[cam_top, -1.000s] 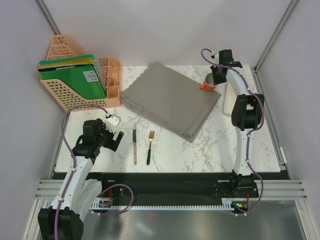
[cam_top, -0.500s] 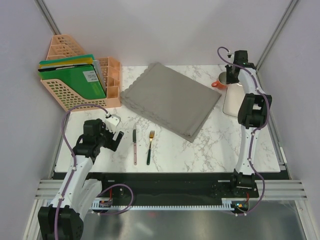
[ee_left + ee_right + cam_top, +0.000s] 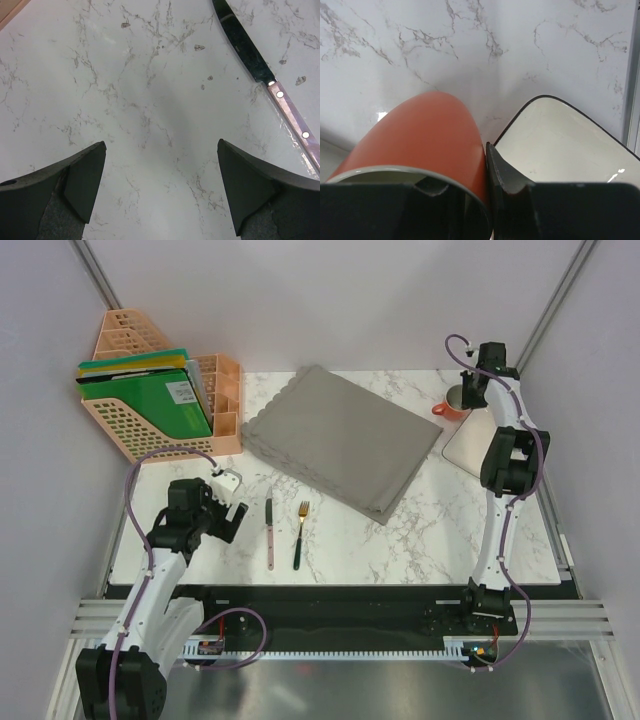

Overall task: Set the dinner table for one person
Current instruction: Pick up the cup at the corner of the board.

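Note:
On the white marble dinner table (image 3: pixel 430 530) a grey scalloped placemat (image 3: pixel 340 435) lies at an angle in the middle. My right gripper (image 3: pixel 468 392) is at the far right, shut on the rim of an orange mug (image 3: pixel 452 406), one finger inside and one outside. In the right wrist view the mug (image 3: pixel 420 140) hangs by the corner of the white plate (image 3: pixel 565 140). My left gripper (image 3: pixel 161 185) stands open over bare marble, left of the knife (image 3: pixel 245 45). The knife (image 3: pixel 269 530) and a fork (image 3: pixel 299 535) lie side by side near the front.
A peach mesh file organizer (image 3: pixel 150 400) with green folders fills the far left corner. The plate (image 3: pixel 465 445) sits by the right edge, partly behind my right arm. Grey walls close in the table on three sides.
My right arm has carried the orange mug rightward, from the placemat's far corner to beside the white plate. The left arm has stayed still.

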Robot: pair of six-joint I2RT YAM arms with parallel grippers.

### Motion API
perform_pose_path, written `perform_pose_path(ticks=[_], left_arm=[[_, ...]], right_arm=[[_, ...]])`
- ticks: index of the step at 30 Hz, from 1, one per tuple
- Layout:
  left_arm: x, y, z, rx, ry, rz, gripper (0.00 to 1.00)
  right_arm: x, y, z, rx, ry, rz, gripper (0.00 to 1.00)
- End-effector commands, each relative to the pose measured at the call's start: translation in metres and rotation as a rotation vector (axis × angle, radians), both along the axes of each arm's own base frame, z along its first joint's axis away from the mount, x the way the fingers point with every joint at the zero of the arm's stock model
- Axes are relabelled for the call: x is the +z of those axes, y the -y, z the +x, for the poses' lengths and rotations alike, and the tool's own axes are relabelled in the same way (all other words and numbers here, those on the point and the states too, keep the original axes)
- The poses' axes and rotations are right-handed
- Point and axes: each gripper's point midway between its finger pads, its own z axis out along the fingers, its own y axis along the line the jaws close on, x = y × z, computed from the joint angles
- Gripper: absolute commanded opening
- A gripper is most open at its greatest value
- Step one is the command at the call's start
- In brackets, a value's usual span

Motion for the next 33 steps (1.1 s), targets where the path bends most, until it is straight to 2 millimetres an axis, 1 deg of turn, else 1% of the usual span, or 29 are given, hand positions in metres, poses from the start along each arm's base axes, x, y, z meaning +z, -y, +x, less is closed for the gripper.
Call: perform_pose_path(ticks=[1,5,11,12,14,15,16,17,19,20,21,23,29,30,31,32,33], left_arm=[[0.006,-0.001,0.007,-0.008,0.036,0.012,1.00],[0.005,-0.002,0.006,-0.009,0.035,0.015,1.00],[0.006,-0.002,0.006,-0.008,0.041,0.016,1.00],[0.006,-0.002,0.006,-0.009,0.043,0.017,1.00],[0.005,-0.003,0.006,-0.008,0.040,0.019,1.00],[0.006,-0.002,0.006,-0.009,0.041,0.017,1.00],[0.005,-0.002,0.006,-0.009,0.038,0.017,1.00],[0.005,-0.002,0.006,-0.009,0.037,0.016,1.00],[0.004,-0.002,0.006,-0.009,0.034,0.016,1.00],[0.003,-0.002,0.006,-0.010,0.031,0.015,1.00],[0.002,-0.001,0.006,-0.011,0.026,0.014,1.00],[0.001,-0.001,0.005,-0.011,0.021,0.014,1.00],[0.001,-0.001,0.005,-0.013,0.021,0.014,1.00],[0.002,-0.001,0.005,-0.014,0.023,0.015,1.00],[0.001,-0.001,0.005,-0.013,0.021,0.012,1.00],[0.001,0.000,0.005,-0.016,0.021,0.011,1.00],[0.000,0.000,0.005,-0.017,0.017,0.013,1.00]], right_arm=[[0.020,-0.006,0.018,0.009,0.092,0.010,0.00],[0.019,-0.007,0.019,0.016,0.094,0.007,0.00],[0.011,-0.004,0.019,0.010,0.086,-0.004,0.00],[0.010,-0.004,0.019,0.007,0.086,-0.004,0.01],[0.009,-0.004,0.020,0.007,0.091,-0.005,0.08],[0.009,-0.005,0.020,0.009,0.091,-0.005,0.22],[0.010,-0.006,0.021,0.013,0.095,-0.007,0.33],[0.011,-0.007,0.021,0.015,0.096,-0.011,0.42],[0.013,-0.007,0.022,0.019,0.099,-0.020,0.52],[0.015,-0.010,0.023,0.024,0.103,-0.026,0.56],[0.016,-0.012,0.023,0.031,0.105,-0.031,0.62],[0.021,-0.013,0.025,0.034,0.116,-0.042,0.67],[0.031,-0.022,0.027,0.047,0.134,-0.052,0.67],[0.030,-0.024,0.025,0.050,0.128,-0.051,0.67],[0.041,-0.028,0.026,0.058,0.151,-0.056,0.67],[0.047,-0.029,0.025,0.067,0.167,-0.056,0.67],[0.042,-0.031,0.020,0.070,0.156,-0.056,0.67]])
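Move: The right fingers still pinch the right side of the cup's rim, so the cup's middle lies about 4 cm to the hand's left, level with it front to back and some 4 cm below. The board's middle is about 9 cm back and 5 cm to the right, 7 cm below; the gray mat's is roughly 35 cm left and 11 cm back. From the idle left hand, the cup is about 29 cm ahead and 70 cm to the right. Leftward and a little forward, after a near standstill, the right hand eases about 2.5 cm left and 2 cm forward, hardly changing height, while its fingers open to roughly two thirds and tip up some 5 degrees. They let go of the cup's wall: the outer finger stands clear of it on the board's side, and the inner one stays down inside the mouth. ##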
